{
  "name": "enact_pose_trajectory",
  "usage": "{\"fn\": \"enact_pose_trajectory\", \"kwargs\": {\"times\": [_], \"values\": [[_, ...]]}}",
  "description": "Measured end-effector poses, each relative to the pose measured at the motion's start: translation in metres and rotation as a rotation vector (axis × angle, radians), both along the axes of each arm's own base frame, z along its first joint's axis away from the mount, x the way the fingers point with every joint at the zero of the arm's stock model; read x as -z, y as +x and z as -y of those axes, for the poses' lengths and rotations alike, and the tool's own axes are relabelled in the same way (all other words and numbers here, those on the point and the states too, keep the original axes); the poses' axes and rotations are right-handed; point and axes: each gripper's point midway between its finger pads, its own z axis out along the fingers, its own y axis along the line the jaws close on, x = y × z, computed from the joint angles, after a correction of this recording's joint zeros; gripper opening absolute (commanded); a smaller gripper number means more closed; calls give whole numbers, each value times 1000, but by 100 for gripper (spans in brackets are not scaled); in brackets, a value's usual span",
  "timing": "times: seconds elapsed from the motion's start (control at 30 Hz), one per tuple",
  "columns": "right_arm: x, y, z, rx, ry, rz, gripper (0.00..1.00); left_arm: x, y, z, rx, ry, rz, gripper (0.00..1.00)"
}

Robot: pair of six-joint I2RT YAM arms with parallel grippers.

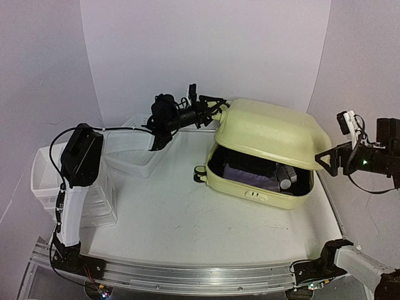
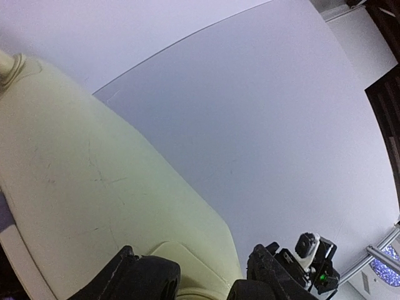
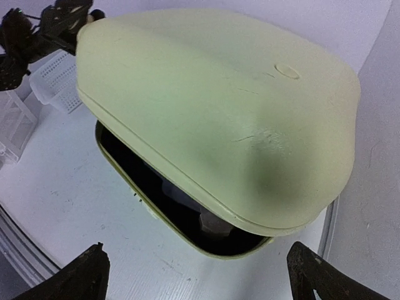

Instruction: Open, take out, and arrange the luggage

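The luggage (image 1: 265, 153), a pale yellow hard-shell case, lies on the table right of centre with its lid (image 3: 212, 106) lifted part way. Through the gap show a black lining, a dark folded item (image 1: 250, 170) and a grey cylinder (image 1: 286, 176). My left gripper (image 1: 215, 107) reaches in from the left and is shut on the lid's far left corner (image 2: 187, 262), one finger on each side of a wheel mount. At the case's right end my right gripper (image 1: 325, 159) hovers open and apart from the shell; its two fingers (image 3: 87, 275) stand wide with nothing between them.
A white mesh basket (image 1: 134, 153) sits left of the luggage, under the left arm. A white drawer organizer (image 1: 47, 178) stands at the table's left edge. A metal rail (image 1: 187, 275) runs along the near edge. A small wheel (image 1: 199, 173) sticks out at the case's left end.
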Motion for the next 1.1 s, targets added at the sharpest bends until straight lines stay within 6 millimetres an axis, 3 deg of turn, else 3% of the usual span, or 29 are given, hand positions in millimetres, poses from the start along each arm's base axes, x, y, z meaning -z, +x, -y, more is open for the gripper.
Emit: {"fn": "enact_pose_trajectory", "kwargs": {"times": [0.13,0.27,0.37,0.5,0.57,0.63,0.73,0.87,0.97,1.03,1.1], "values": [[-28,-9,-27,-244,-62,154,98,-28,15,-1,-23,-49,57,24],[-37,-31,-75,-650,-68,266,98,-44,28,-3,-48,-78,86,24],[-40,-36,-102,-827,-15,287,98,-50,34,-2,-61,-89,93,24],[-21,-40,-149,-1029,-90,231,98,-57,38,-1,-74,-98,98,24],[5,-40,-176,-1109,-165,162,98,-58,41,-1,-83,-104,101,24],[31,-31,-187,-1115,-232,90,98,-58,42,-3,-88,-105,100,24],[71,-4,-191,-1043,-409,3,98,-58,44,-4,-92,-105,101,24],[111,45,-176,-883,-724,-38,98,-58,47,-7,-99,-103,103,24],[121,78,-156,-759,-922,7,98,-58,49,-9,-105,-103,104,24],[118,89,-146,-702,-1009,37,98,-58,50,-10,-114,-102,106,27],[113,96,-141,-667,-1056,61,98,-57,52,-10,-121,-102,104,36]]}}
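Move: The left hand still grips the lid's front wheel, with the middle of the lid about 18 cm to its right, nearly level fore and aft and some 8 cm lower; the white basket is 26 cm left, 4 cm back and 30 cm down. From the open, empty right hand, the black clothes are about 9 cm ahead, 17 cm left and 23 cm below. The purple cloth is 5 cm nearer than them, and the grey bottle 10 cm right of that cloth; both lie at their height. The right hand, fingers staying open, first swings left about 19 cm and a little up and back, clear of the lid's front edge, then dives forward and some 15 cm down over the open case towards the black clothes, easing back a few centimetres right, rolling some 65 degrees and tipping steeper down. Meanwhile the left hand keeps its hold on the lid wheel and carries it about 5 cm forward and 6 cm up, quickly at first and then only creeping, to swing the lid farther back. ##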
